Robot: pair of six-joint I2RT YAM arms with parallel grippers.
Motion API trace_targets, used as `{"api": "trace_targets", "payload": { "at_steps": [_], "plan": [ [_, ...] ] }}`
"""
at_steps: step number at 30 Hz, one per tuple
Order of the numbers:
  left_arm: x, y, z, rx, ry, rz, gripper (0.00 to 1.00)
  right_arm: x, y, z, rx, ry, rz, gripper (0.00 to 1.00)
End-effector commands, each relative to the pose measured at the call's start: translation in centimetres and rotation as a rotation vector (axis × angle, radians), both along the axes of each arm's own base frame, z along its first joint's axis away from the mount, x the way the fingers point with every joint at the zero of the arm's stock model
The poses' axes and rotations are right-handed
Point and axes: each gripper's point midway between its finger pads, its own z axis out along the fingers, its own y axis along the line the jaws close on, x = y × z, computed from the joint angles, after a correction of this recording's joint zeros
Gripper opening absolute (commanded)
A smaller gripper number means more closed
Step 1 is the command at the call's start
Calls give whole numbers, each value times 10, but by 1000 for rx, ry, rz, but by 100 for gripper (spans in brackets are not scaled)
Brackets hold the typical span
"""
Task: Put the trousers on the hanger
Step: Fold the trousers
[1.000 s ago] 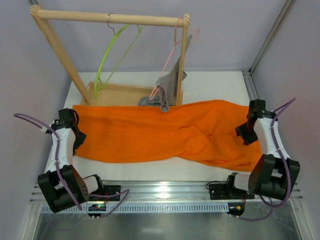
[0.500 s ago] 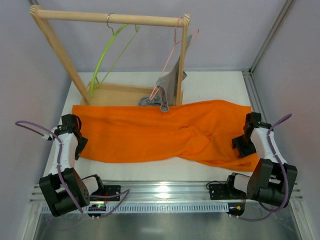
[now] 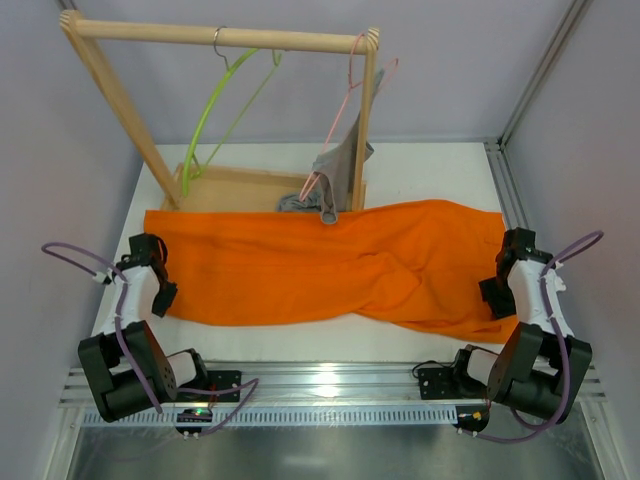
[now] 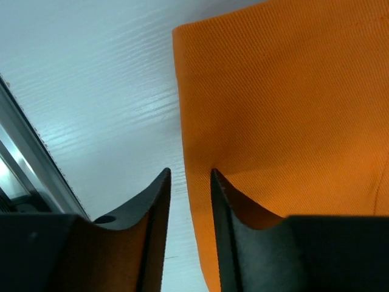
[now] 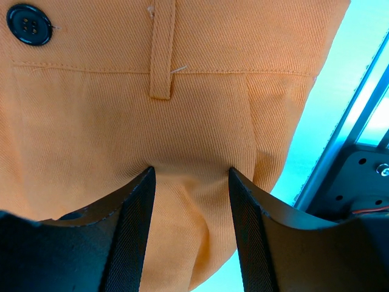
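The orange trousers lie spread flat across the table, waistband to the right. The lime-green hanger hangs by its hook from the wooden rail at the back left, bare. My left gripper sits low at the trousers' left end. In the left wrist view it is open, and its jaws straddle the cloth edge: one finger over the table, the other on the cloth. My right gripper is low over the cloth just below the waistband and its belt loop, open, with a ridge of cloth bulging between its fingers.
A wooden rack stands at the back over a wooden tray. A pink hanger with a grey garment hangs at its right post, touching the trousers' far edge. A metal rail runs along the near edge.
Both arms have come down and back toward the near edge, to the two ends of the trousers. The left jaws have narrowed. The cloth has hardly shifted.
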Motion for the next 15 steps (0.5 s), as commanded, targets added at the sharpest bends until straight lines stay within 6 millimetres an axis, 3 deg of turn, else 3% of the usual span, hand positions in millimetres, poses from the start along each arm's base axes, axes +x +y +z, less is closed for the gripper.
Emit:
{"api": "trace_targets", "payload": {
  "at_steps": [1,4,9,15],
  "plan": [
    [10,6,1,30,-50,3,29,2,-8,-5,-41,-12,-23,54],
    [11,9,2,41,-44,0,2,13,-9,-11,-34,-46,-8,54],
    [13,15,13,77,-54,-1,0,30,-16,-21,-62,-102,40,50],
    [21,25,44,150,-148,11,0,40,-22,-21,-81,-113,57,50]
  ]
}}
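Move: The left fingers straddle the near edge of the trouser leg, about 1 cm above it; the leg's near corner is some 4 cm to their left in line with them, and its far corner about 20 cm ahead and 1 cm left. The right fingertips hover over the other end: the cloth just inside the waistband is about 2 cm ahead, 1 cm right and 3 cm below; the button lies 5 cm ahead and 5 cm right, the belt loop 1 cm ahead and 3 cm right. The left fingers snap shut across the near edge of the leg, from half open, to pinch it against the table, then begin to lift about 1.5 cm, easing left and forward by about 1 cm. The right hand, fingers still half open, sinks some 2.5 cm onto the cloth beside the waistband and then mainly forward about 2 cm, its tips pushing along the fabric. ##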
